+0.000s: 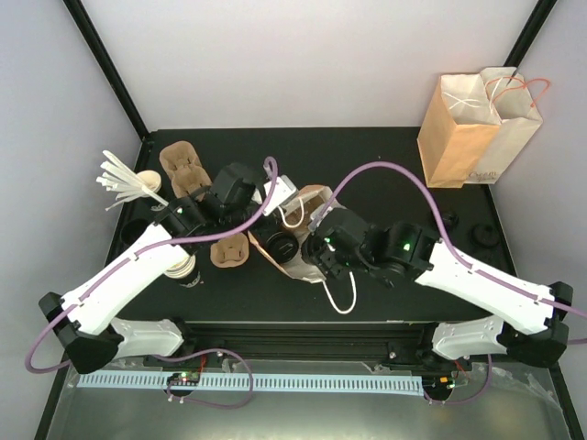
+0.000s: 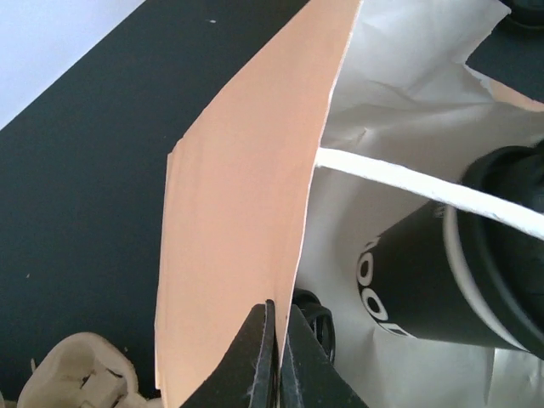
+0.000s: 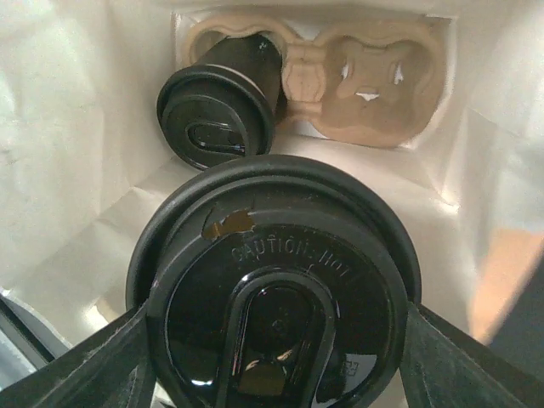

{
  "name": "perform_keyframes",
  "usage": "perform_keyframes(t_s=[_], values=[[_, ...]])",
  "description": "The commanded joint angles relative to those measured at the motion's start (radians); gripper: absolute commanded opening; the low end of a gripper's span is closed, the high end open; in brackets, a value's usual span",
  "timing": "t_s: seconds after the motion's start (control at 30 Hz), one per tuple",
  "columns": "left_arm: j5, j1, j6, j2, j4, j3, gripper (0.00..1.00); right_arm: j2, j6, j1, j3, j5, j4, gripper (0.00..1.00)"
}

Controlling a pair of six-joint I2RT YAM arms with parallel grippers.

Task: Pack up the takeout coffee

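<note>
My right gripper (image 3: 280, 361) is shut on the takeout coffee (image 3: 276, 289), a cup with a round black lid, one finger on each side of it. It hangs inside the white-lined paper bag (image 3: 76, 170). Deeper in the bag lies a cardboard carrier (image 3: 374, 85) with a second lidded cup (image 3: 221, 110) in its left pocket. My left gripper (image 2: 278, 344) is shut on the bag's tan edge (image 2: 246, 187). The black cup with white lettering (image 2: 425, 280) shows past that edge, under a white handle cord (image 2: 408, 183). From above, both grippers (image 1: 260, 218) (image 1: 316, 249) meet at the bag (image 1: 307, 197) mid-table.
Two more paper bags stand at the back right corner. Cardboard carriers (image 1: 183, 170) (image 1: 229, 249) lie left of the bag, with white stirrers (image 1: 124, 179) at the far left. A cup stack (image 1: 183, 270) sits under the left arm. Loose black lids (image 1: 483, 236) lie at the right.
</note>
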Motion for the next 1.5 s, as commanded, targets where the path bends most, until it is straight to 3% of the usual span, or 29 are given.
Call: perform_keyframes(t_s=[0.0, 0.3, 0.43, 0.6, 0.83, 1.07, 1.27, 1.47], values=[[-0.098, -0.075, 0.052, -0.074, 0.133, -0.054, 0.02, -0.023, 0.094, 0.072, -0.094, 0.142, -0.004, 0.50], [-0.158, -0.194, 0.019, -0.129, 0.251, -0.209, 0.02, -0.079, 0.324, 0.213, -0.359, 0.382, 0.229, 0.43], [-0.103, -0.202, -0.016, -0.142, 0.248, -0.214, 0.02, -0.117, 0.435, 0.248, -0.406, 0.518, 0.239, 0.43], [-0.071, -0.214, -0.024, -0.148, 0.273, -0.232, 0.02, -0.159, 0.453, 0.250, -0.448, 0.627, 0.285, 0.44], [-0.040, -0.228, -0.032, -0.108, 0.236, -0.199, 0.02, -0.099, 0.548, 0.249, -0.416, 0.765, 0.206, 0.46], [0.008, -0.232, -0.133, -0.085, 0.255, -0.177, 0.02, -0.123, 0.530, 0.223, -0.480, 0.769, 0.389, 0.46], [0.054, -0.233, -0.245, -0.069, 0.286, -0.165, 0.02, -0.215, 0.482, 0.122, -0.552, 0.596, 0.598, 0.45], [0.033, -0.234, -0.341, -0.063, 0.341, -0.193, 0.02, -0.188, 0.555, 0.099, -0.484, 0.489, 0.582, 0.43]])
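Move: My right hand holds the second lidded coffee cup at the bag's mouth. The carrier's empty well lies about 14 cm ahead, 2 cm left and 13 cm below; the packed cup is some 8 cm ahead, 9 cm left and 13 cm below. From my left hand, pinching the tilted bag's left rim, that well is roughly 10 cm ahead, 8 cm right and 17 cm down, and the held cup 4 cm back, 10 cm right, slightly lower. I lower the cup about 7 cm into the bag with my right hand, easing back slightly, then work forward some 5 cm and right 4 cm, rising a little as the wrist turns about 35 degrees clockwise; the grip stays. Meanwhile my left hand keeps pinching the rim and draws the bag back and right, about 6 cm each way. ##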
